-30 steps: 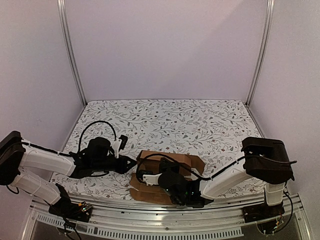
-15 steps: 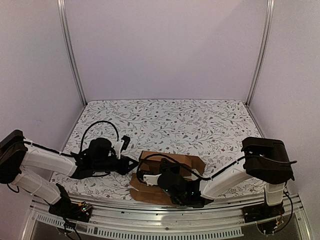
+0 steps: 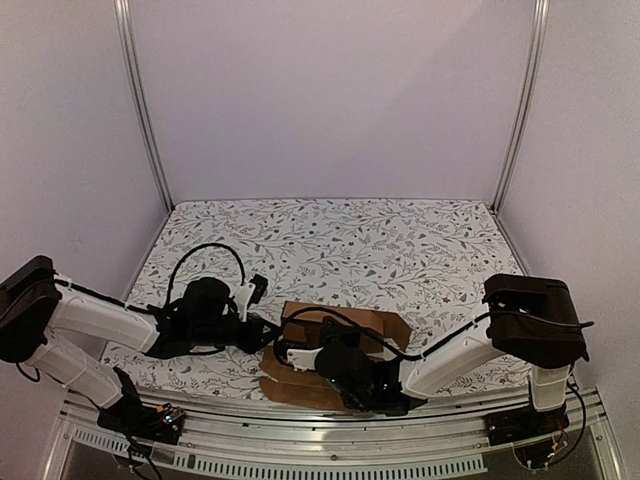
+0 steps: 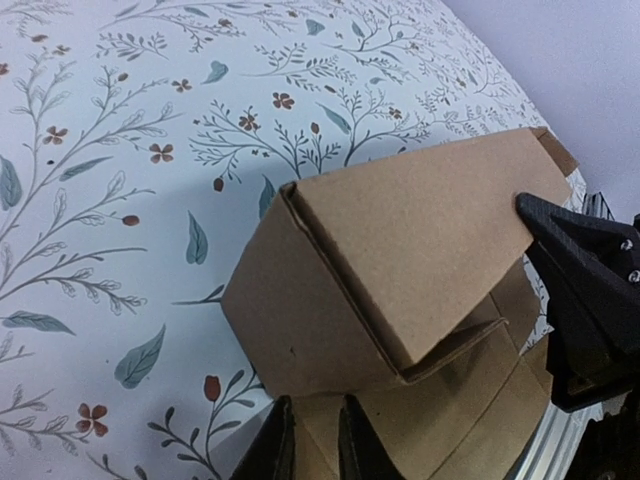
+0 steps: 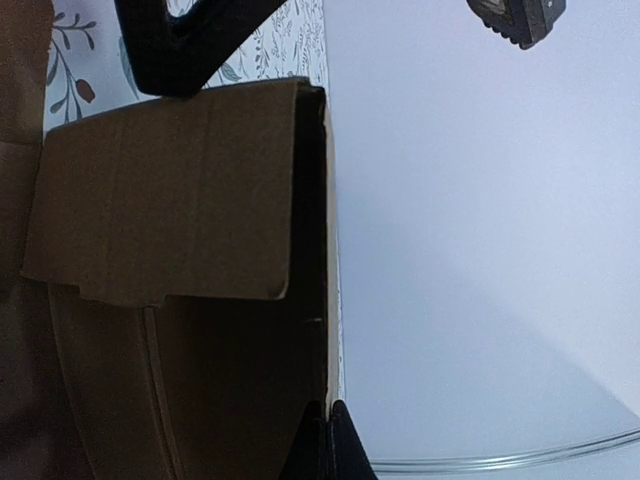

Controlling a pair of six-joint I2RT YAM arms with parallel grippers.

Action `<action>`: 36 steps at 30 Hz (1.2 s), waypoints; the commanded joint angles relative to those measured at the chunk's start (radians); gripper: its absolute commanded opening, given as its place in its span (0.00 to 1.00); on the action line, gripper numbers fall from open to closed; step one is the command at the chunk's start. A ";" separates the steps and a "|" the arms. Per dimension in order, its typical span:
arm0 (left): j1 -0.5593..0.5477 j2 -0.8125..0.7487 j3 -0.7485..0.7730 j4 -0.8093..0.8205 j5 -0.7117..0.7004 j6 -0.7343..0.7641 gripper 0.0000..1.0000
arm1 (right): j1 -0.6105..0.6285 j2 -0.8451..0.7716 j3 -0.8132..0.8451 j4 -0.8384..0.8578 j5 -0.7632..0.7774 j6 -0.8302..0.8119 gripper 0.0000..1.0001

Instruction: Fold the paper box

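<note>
The paper box (image 3: 375, 322) is a part-folded brown carton lying near the table's front edge. In the left wrist view its raised body (image 4: 420, 240) shows a closed end wall and a top panel, with flat flaps spreading beneath. My left gripper (image 4: 312, 420) reaches in from the left at the box's left end (image 3: 272, 333), jaws narrow with a brown flap between them. My right gripper (image 5: 330, 415) is shut on the thin edge of an upright box wall (image 5: 160, 210). In the top view it (image 3: 300, 355) sits over the middle of the box.
A floral cloth (image 3: 400, 240) covers the table. A metal rail (image 3: 330, 440) runs along the near edge, and white walls with aluminium posts (image 3: 145, 110) enclose the back and sides. Black cables loop over both wrists.
My left arm has slid a little to the right, pressing closer against the box's left end. The right arm and the box hold their places.
</note>
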 commanded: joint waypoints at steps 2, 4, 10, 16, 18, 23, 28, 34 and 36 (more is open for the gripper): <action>-0.023 0.015 0.030 0.016 0.003 0.021 0.16 | 0.009 -0.013 -0.008 -0.042 0.002 0.032 0.00; -0.028 0.017 0.033 0.015 -0.001 0.022 0.16 | 0.009 -0.013 -0.008 -0.044 0.002 0.034 0.00; -0.035 0.038 0.039 0.028 -0.009 0.022 0.22 | 0.008 -0.014 -0.005 -0.049 0.000 0.040 0.00; -0.039 0.072 0.059 0.044 -0.009 0.023 0.26 | 0.008 -0.019 -0.003 -0.060 0.000 0.045 0.00; -0.042 0.076 0.065 0.045 -0.017 0.024 0.27 | 0.009 -0.020 -0.001 -0.068 -0.001 0.054 0.00; -0.054 0.079 0.071 0.055 -0.056 0.018 0.33 | 0.009 -0.022 0.005 -0.098 -0.005 0.082 0.00; -0.067 0.092 0.071 0.077 -0.084 0.008 0.37 | 0.009 -0.023 0.008 -0.112 -0.007 0.098 0.00; -0.081 0.109 0.068 0.095 -0.121 0.001 0.39 | 0.011 -0.022 0.013 -0.121 -0.010 0.118 0.00; -0.084 0.113 0.070 0.099 -0.130 0.000 0.38 | 0.010 -0.022 0.015 -0.126 -0.011 0.124 0.00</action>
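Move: The box's left end flap is just off my left fingertips, about 3 cm to the right and 3 cm farther out, about level with them. The folded-over top panel has its middle some 10 cm to the right and 3 cm ahead, a little higher; the flat panels lie about 8 cm back and 5 cm to the right, some 4 cm lower. From my right hand the end flap is about 8 cm to the left and 2 cm ahead, slightly below. I ease my left hand about 2 cm to the right, with a slight push forward near the end, towards the near corner of the end flap. As I go I spread the barely parted fingers to over a third open, so that corner comes between the tips. My right hand stays put, still pinching the top panel's near edge. ##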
